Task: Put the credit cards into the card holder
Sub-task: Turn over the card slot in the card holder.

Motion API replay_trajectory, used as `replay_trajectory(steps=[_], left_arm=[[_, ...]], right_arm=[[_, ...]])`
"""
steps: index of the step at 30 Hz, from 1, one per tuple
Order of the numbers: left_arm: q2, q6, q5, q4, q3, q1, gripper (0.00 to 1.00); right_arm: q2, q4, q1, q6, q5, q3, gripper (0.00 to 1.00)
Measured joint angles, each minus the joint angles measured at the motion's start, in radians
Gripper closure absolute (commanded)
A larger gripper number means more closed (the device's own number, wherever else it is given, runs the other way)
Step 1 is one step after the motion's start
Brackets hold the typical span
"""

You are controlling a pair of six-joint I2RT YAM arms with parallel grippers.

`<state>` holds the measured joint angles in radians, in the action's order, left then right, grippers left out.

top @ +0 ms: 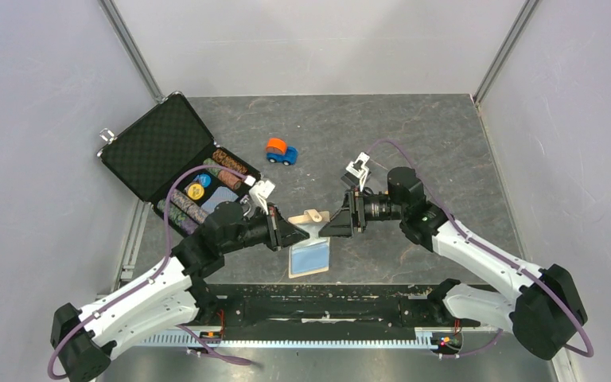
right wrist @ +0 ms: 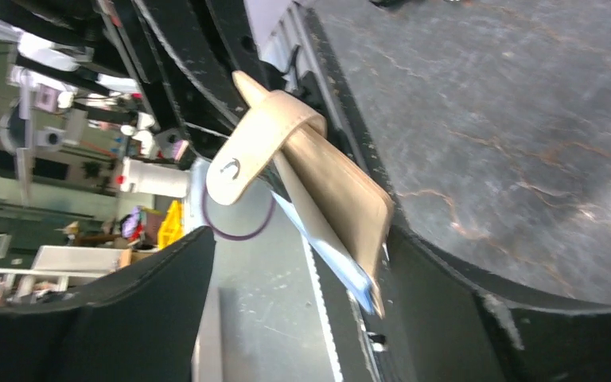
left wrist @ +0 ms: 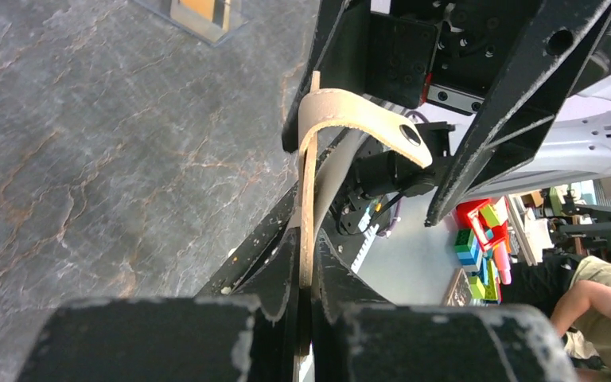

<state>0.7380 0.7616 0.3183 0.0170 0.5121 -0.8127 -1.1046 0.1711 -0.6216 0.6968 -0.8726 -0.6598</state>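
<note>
The beige card holder [top: 310, 239] hangs in the air between my two grippers, its snap tab [top: 313, 216] sticking up. A light blue credit card [top: 310, 256] lies in its lower flap, which droops toward the near table edge. My left gripper [top: 296, 232] is shut on the holder's left edge; in the left wrist view the leather [left wrist: 312, 159] runs straight into the pinched jaws of the left gripper [left wrist: 309, 278]. My right gripper [top: 330, 225] is open. Its fingers stand wide on either side of the card holder [right wrist: 330, 179] and the card's blue edge [right wrist: 326, 248]; the right gripper [right wrist: 302, 310] grips nothing.
An open black chip briefcase [top: 163, 155] with rolls of poker chips [top: 231, 165] sits at the back left. An orange and blue toy car [top: 281, 150] stands behind the grippers. A clear plastic box [left wrist: 199, 12] shows in the left wrist view. Grey walls enclose the table.
</note>
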Motion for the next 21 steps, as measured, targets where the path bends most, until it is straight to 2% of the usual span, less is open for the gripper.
replay_trajectory(steps=[2, 11, 16, 21], left_arm=[[-0.001, 0.000, -0.009, 0.036, 0.010, 0.000, 0.98], [0.011, -0.007, 0.027, 0.214, 0.086, 0.000, 0.98], [0.055, -0.022, 0.113, 0.262, 0.121, 0.000, 0.98], [0.090, -0.032, 0.192, 0.283, 0.130, 0.000, 0.98]], right_arm=[[0.004, -0.057, 0.000, -0.040, 0.029, -0.010, 0.02], [0.004, -0.391, 0.000, -0.317, 0.159, -0.127, 0.02], [0.004, -0.462, -0.014, -0.394, 0.151, -0.129, 0.02], [-0.009, -0.441, -0.103, -0.410, 0.118, -0.129, 0.02]])
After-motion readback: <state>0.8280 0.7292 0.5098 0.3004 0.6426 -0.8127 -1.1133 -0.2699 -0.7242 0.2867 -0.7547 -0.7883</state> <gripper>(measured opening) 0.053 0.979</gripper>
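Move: The card holder is already pinched in my left hand, its middle some 2 cm to the right and 3 cm back, about level. From my right hand, just opening beside its right edge, that middle lies about 3 cm left and 3 cm back, about level. From my left hand, the toy car stands roughly 31 cm ahead, 7 cm left, and the black-topped box some 24 cm ahead, 15 cm right, both about 18 cm below. I keep the card holder pinched in my left hand and draw it back about 4 cm, sinking slightly while those fingers dip and swing clockwise some 10 degrees each. My right hand opens fully as it eases forward, right and down clear of the edge, then sweeps back nearly 4 cm and left beside it, lower by about 3.5 cm, fingers tipped further down; no fresh pinch. ##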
